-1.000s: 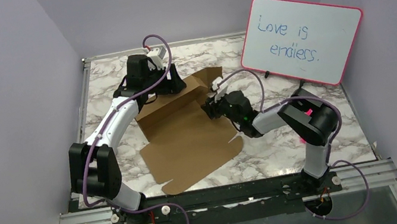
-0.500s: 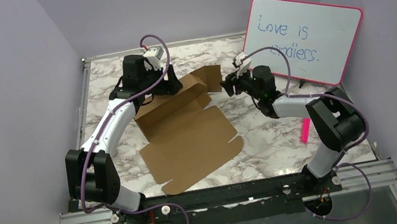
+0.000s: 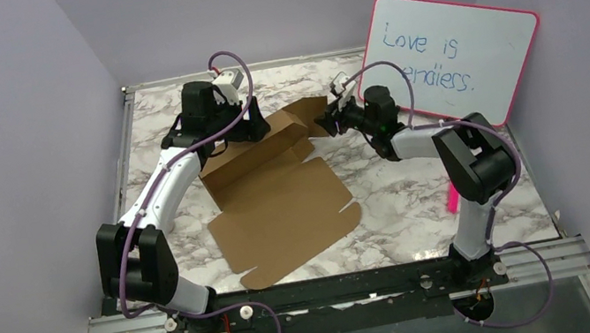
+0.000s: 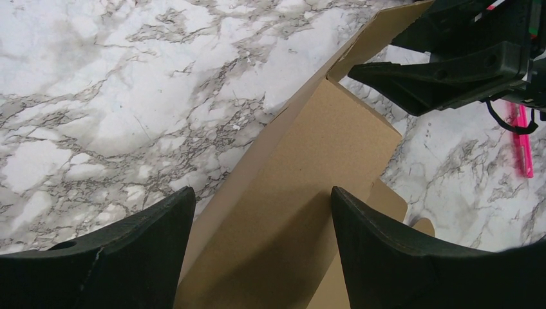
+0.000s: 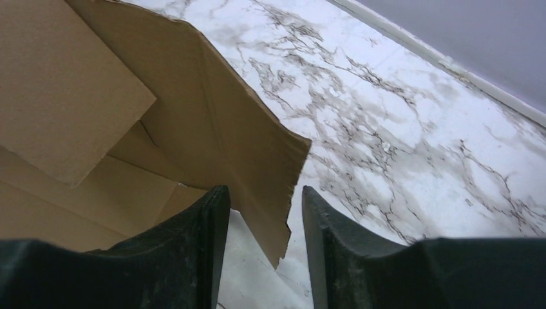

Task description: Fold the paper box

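The paper box [image 3: 280,209] is a brown cardboard sheet lying mostly flat mid-table, its far panel [image 3: 258,150] raised. My left gripper [image 3: 252,127] hangs over that raised panel. In the left wrist view the left gripper [image 4: 263,193] is open wide, with the brown panel [image 4: 302,187] showing past its fingers. My right gripper [image 3: 327,118] reaches the far right flap [image 3: 314,112]. Seen from the right wrist, the right gripper [image 5: 264,193] is open, and the flap's torn-edged corner [image 5: 257,141] lies between its fingers with a gap on the right side.
A pink-rimmed whiteboard [image 3: 452,52] with blue writing leans at the back right. A pink pen [image 3: 453,193] lies on the marble table [image 3: 407,220] near the right arm. The purple back wall stands just behind the flap. The right gripper's black fingers [image 4: 444,71] show in the left wrist view.
My right gripper has swung from the sheet's right edge up and back to the far right flap, its jaws shifting slightly. The left arm has barely moved.
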Controlling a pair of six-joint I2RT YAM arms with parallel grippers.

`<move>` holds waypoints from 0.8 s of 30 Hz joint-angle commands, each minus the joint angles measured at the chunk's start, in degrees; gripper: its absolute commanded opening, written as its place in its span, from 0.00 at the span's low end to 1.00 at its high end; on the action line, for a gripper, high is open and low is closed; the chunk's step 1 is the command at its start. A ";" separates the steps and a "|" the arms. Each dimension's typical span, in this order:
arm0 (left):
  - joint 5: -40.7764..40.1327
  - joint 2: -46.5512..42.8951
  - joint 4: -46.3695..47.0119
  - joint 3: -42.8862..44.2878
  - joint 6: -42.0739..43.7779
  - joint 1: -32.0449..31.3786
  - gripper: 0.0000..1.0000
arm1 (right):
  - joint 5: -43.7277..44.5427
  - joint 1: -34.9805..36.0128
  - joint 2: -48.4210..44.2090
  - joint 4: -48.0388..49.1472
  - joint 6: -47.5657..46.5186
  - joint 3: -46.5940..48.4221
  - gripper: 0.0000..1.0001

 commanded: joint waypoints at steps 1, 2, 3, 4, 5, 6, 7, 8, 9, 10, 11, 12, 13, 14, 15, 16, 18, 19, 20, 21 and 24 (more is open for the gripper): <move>-0.43 -0.94 -0.67 1.04 1.02 0.19 0.78 | -5.81 -0.43 0.63 0.68 -0.55 1.32 0.42; -0.35 -0.82 -0.61 1.04 0.96 0.19 0.78 | -6.06 -0.44 0.26 0.64 -0.47 0.67 0.39; -0.31 -0.73 -0.64 1.04 0.85 0.19 0.78 | -6.10 -0.42 -0.32 0.72 -0.41 -0.28 0.35; -0.19 -0.54 -0.65 1.04 0.78 0.19 0.78 | -5.83 -0.40 -1.05 0.88 -0.32 -1.46 0.29; -0.10 -0.34 -0.65 1.04 0.64 0.17 0.78 | -5.45 -0.38 -1.74 1.37 -0.02 -2.64 0.25; 0.09 -0.13 -0.65 1.04 0.55 0.19 0.78 | -5.20 -0.40 -2.68 1.82 0.09 -4.11 0.20; 0.25 0.08 -0.65 1.04 0.41 0.19 0.78 | -4.96 -0.40 -3.60 2.15 0.11 -5.55 0.16; 0.41 0.30 -0.57 1.04 0.28 0.19 0.78 | -4.39 -0.36 -4.48 2.14 0.08 -6.67 0.14; 0.58 0.44 -0.56 1.12 0.13 0.13 0.77 | -4.03 -0.32 -5.34 2.07 0.02 -7.81 0.13; 0.71 0.63 -0.48 1.13 -0.02 0.11 0.77 | -3.64 -0.20 -6.13 2.02 -0.13 -8.92 0.13; 0.82 0.71 -0.40 1.06 -0.16 0.06 0.77 | -3.02 -0.03 -6.93 2.11 -0.36 -9.97 0.13; 0.83 0.65 -0.32 1.04 -0.25 0.10 0.77 | -2.36 0.18 -7.62 2.22 -0.58 -11.07 0.13; 0.83 0.54 -0.13 1.04 -0.42 0.04 0.77 | -1.63 0.28 -8.16 2.43 -0.69 -11.89 0.12; 0.65 0.24 0.03 1.04 -0.55 0.02 0.77 | -1.07 0.30 -8.68 2.99 -0.24 -12.66 0.12; 0.33 -0.37 0.36 1.04 -0.61 0.06 0.77 | -0.54 0.30 -8.97 3.76 -0.05 -13.54 0.11; -0.52 -1.07 0.65 0.96 -0.62 0.02 0.77 | -0.27 0.42 -9.28 4.26 -0.01 -13.89 0.10; -2.78 -3.34 1.09 0.86 -0.73 -0.17 0.77 | 0.46 0.54 -9.59 4.10 0.14 -13.84 0.10; -4.63 -4.71 1.29 0.68 -0.78 -0.54 0.77 | 0.71 0.54 -9.98 3.82 0.24 -13.79 0.09; -6.71 -6.36 1.70 0.21 -0.72 -1.04 0.77 | 0.91 0.57 -10.17 3.84 0.32 -13.83 0.09; -8.98 -7.86 2.13 -0.18 -0.65 -1.95 0.77 | 1.21 0.58 -10.45 3.87 0.42 -13.92 0.09; -16.08 -12.75 3.37 -2.06 -0.53 -5.66 0.77 | 2.43 0.57 -10.98 4.01 0.51 -14.33 0.07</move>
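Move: The side flap stands upright between the right hand's open fingers, its middle about 3 cm left, 1 cm ahead and level. The box's top panel lies roughly 14 cm left of that hand and 1 cm back, and the flat bottom panel about 13 cm left, 18 cm back and 11 cm below. From the left hand, the side flap is some 12 cm right, 1 cm ahead and 3 cm below. Right fingers pinch the side flap, drawing it about 6 cm back and slightly down; left hand finally lifts 2 cm. ##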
